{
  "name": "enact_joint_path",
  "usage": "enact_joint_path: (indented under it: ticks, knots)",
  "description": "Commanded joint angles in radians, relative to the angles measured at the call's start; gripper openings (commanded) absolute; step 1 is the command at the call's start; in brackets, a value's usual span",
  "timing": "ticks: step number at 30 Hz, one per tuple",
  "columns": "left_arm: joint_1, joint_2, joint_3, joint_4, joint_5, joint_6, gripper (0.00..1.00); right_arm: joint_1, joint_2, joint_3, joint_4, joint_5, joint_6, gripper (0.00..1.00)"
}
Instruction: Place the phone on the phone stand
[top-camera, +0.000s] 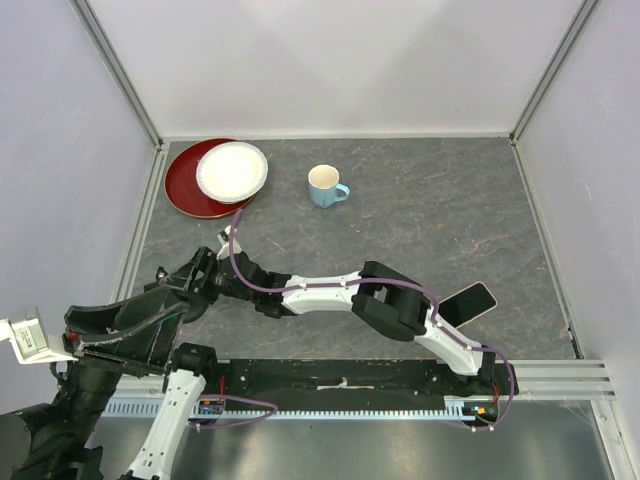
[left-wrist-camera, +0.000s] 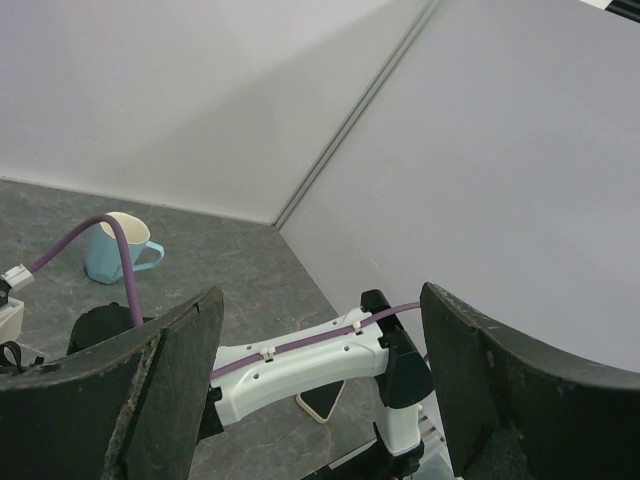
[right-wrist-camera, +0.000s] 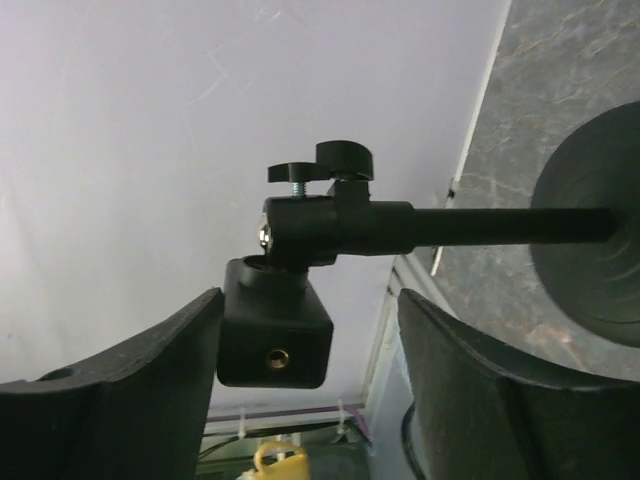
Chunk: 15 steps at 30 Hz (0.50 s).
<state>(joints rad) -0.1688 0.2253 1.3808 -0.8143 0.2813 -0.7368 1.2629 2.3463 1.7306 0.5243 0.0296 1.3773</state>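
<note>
The phone (top-camera: 467, 303) lies flat, dark face up with a pale rim, on the table at the right, close to the right arm's base; one corner of the phone (left-wrist-camera: 325, 400) shows under that arm's white link. In the right wrist view the black phone stand (right-wrist-camera: 275, 340) fills the middle: a disc base (right-wrist-camera: 595, 260), a rod and a square holder block. My right gripper (right-wrist-camera: 310, 300) is open, with the block between its fingers and a gap on the right side. My left gripper (left-wrist-camera: 322, 295) is open and empty. In the top view both grippers (top-camera: 205, 280) crowd together at the left and hide the stand.
A red plate (top-camera: 195, 185) with a white plate (top-camera: 232, 170) on it sits at the back left. A pale blue mug (top-camera: 325, 186) stands at the back middle. White walls close the back and both sides. A metal rail (top-camera: 560, 375) runs along the near edge.
</note>
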Motion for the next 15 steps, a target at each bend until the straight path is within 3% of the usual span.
enact_joint_path:
  ticks: [1, 9, 12, 15]
  knots:
    - [0.0, 0.016, -0.002, 0.004, 0.016, -0.01, 0.85, 0.003, 0.001, 0.067, -0.018, 0.0, 0.054, 0.72]
    - [0.0, 0.011, -0.022, 0.004, 0.022, -0.013, 0.85, 0.003, 0.008, 0.06, 0.003, -0.02, 0.082, 0.72]
    - [-0.001, 0.011, -0.032, 0.004, 0.025, -0.018, 0.85, 0.001, 0.008, 0.061, 0.002, -0.02, 0.082, 0.63]
    - [0.0, 0.014, -0.037, 0.006, 0.033, -0.022, 0.85, -0.002, 0.007, 0.07, 0.006, -0.028, 0.083, 0.48]
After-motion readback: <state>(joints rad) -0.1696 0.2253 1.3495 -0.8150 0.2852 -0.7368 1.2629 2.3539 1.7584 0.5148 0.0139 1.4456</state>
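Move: Just beyond the right hand's fingertips, almost between the pads, is the head block of the phone stand: about 2 cm to the left, level fore and aft, and 1 cm up. The red plate lies some 37 cm ahead, directly in line and 16 cm lower; the mug is about 35 cm ahead, 30 cm to the right and 14 cm lower. From the left hand, that head block is roughly 15 cm ahead, 3 cm left and 28 cm below. Closing from wide to about half open, the right gripper brings its pads, one above and one below, in on the phone stand's head block. The hand stays nearly in place, pointing left, rising about 1 cm to centre on the block as the wrist tilts some 5 degrees. By the end the fingers sit against the block's sides. The left hand eases about 1 cm forward and down. ##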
